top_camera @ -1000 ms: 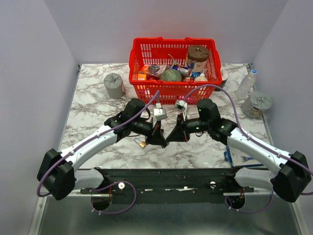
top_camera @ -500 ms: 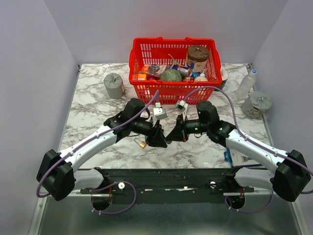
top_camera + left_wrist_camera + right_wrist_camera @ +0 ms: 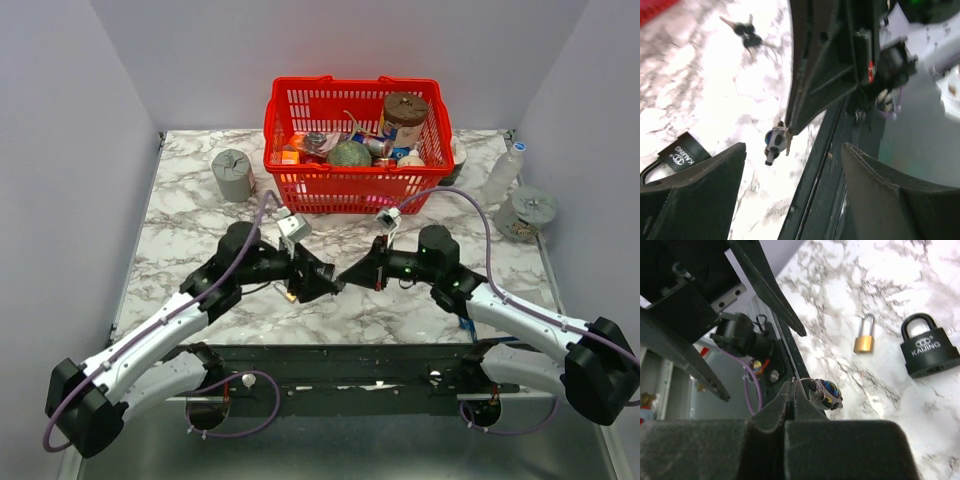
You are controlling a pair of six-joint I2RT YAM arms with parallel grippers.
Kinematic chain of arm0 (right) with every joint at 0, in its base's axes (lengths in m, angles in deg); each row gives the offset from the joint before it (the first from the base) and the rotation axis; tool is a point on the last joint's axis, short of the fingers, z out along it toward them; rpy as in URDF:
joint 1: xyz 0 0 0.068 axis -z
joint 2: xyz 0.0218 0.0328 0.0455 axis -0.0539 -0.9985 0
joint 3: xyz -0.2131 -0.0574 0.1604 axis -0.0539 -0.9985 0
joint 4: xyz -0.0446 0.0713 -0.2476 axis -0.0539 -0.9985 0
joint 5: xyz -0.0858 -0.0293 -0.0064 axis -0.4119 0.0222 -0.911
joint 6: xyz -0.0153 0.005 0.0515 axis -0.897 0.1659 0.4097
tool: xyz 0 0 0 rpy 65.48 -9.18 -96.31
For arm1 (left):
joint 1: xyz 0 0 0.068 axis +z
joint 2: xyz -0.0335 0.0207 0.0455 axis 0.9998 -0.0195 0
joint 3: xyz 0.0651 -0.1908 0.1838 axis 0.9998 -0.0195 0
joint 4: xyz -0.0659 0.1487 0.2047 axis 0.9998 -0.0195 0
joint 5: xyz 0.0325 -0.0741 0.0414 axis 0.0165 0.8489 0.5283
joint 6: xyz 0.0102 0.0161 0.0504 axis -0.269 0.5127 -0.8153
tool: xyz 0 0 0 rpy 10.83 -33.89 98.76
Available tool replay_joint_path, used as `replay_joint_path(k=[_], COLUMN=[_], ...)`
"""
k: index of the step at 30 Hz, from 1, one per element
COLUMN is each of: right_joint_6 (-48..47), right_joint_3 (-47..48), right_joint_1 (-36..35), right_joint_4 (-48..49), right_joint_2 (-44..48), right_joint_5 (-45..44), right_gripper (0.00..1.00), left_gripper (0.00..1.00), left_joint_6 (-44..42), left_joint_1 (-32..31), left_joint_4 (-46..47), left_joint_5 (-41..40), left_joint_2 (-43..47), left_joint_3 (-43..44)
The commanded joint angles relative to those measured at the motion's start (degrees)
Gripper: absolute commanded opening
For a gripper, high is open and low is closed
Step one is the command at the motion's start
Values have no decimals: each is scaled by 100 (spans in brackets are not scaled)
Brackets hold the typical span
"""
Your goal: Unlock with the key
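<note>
The key (image 3: 747, 36), a tiny bunch with dark heads and thin silvery blades, lies on the marble away from both grippers. My right gripper (image 3: 793, 386) is shut on a thin wire ring that carries a round grey charm (image 3: 825, 392). The charm (image 3: 774, 142) hangs off that gripper's tip, in front of my left gripper (image 3: 795, 200). My left gripper is open with nothing between its fingers (image 3: 700, 195). The black padlock (image 3: 929, 352) lies flat on the table, with its corner (image 3: 682, 152) beside the left finger. In the top view the two grippers (image 3: 325, 282) (image 3: 345, 278) face each other tip to tip.
A small brass padlock (image 3: 864, 340) lies just left of the black one. A red basket (image 3: 300, 185) full of objects stands behind the grippers. A grey cylinder (image 3: 233, 174) sits back left. A bottle (image 3: 503, 172) and a grey roll (image 3: 527, 212) are at the right edge.
My left gripper has opened and its arm has drawn back to the left and nearer. My right gripper stays shut on the ring, and its arm has shifted slightly right.
</note>
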Motion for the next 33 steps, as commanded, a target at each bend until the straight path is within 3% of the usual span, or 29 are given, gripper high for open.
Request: replay_joint_path(k=[1,4,11,22,33], right_joint_6=[594,876,1324,1377,1298], right_joint_3=[-204,-309,-380,-406,-345], right_joint_1=[20,20,20,11,19], right_joint_4=[1379,1819,2540,2629,2532], right_joint_2=[225,304,181,102,58], right_joint_5=[-217,-269,-235,-393,-401], right_gripper=[1,1,1,1,1], left_gripper=[79,76,68,49,43], left_joint_6=[1928,2632,3389,3539,3635], left_joint_1=[7,-11,-151,-353,-477], left_joint_4=[2314,2996,3322,3103,3288], left_joint_5=[-1267,-1460,-1531,-2085,-1944], left_joint_2=[774,994,1074,1434,1144], left_joint_3=[-917,-1297,-1650,-1905,-1843])
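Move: The key, held in the right gripper's fingertips, is about 3 cm to the right of the left hand's open fingers, level in the forward sense and some 2 cm lower; from the right hand it lies about 1 cm left and 1 cm down. The charm on its ring hangs roughly 3 cm below the key. From the left hand the black padlock lies about 12 cm ahead, 1 cm left and the gold padlock 9 cm ahead, 9 cm left, both some 15 cm down. Bring the left gripper up by 3 to 4 cm, swinging its fingers upward by some 25 degrees and turning them counter-clockwise, while narrowing them to about half their gap around the key. Raise the right hand some 6.5 cm at the same time, its fingers tipping up too, then hold it still, keeping its shut grip on the key for the left fingers. ##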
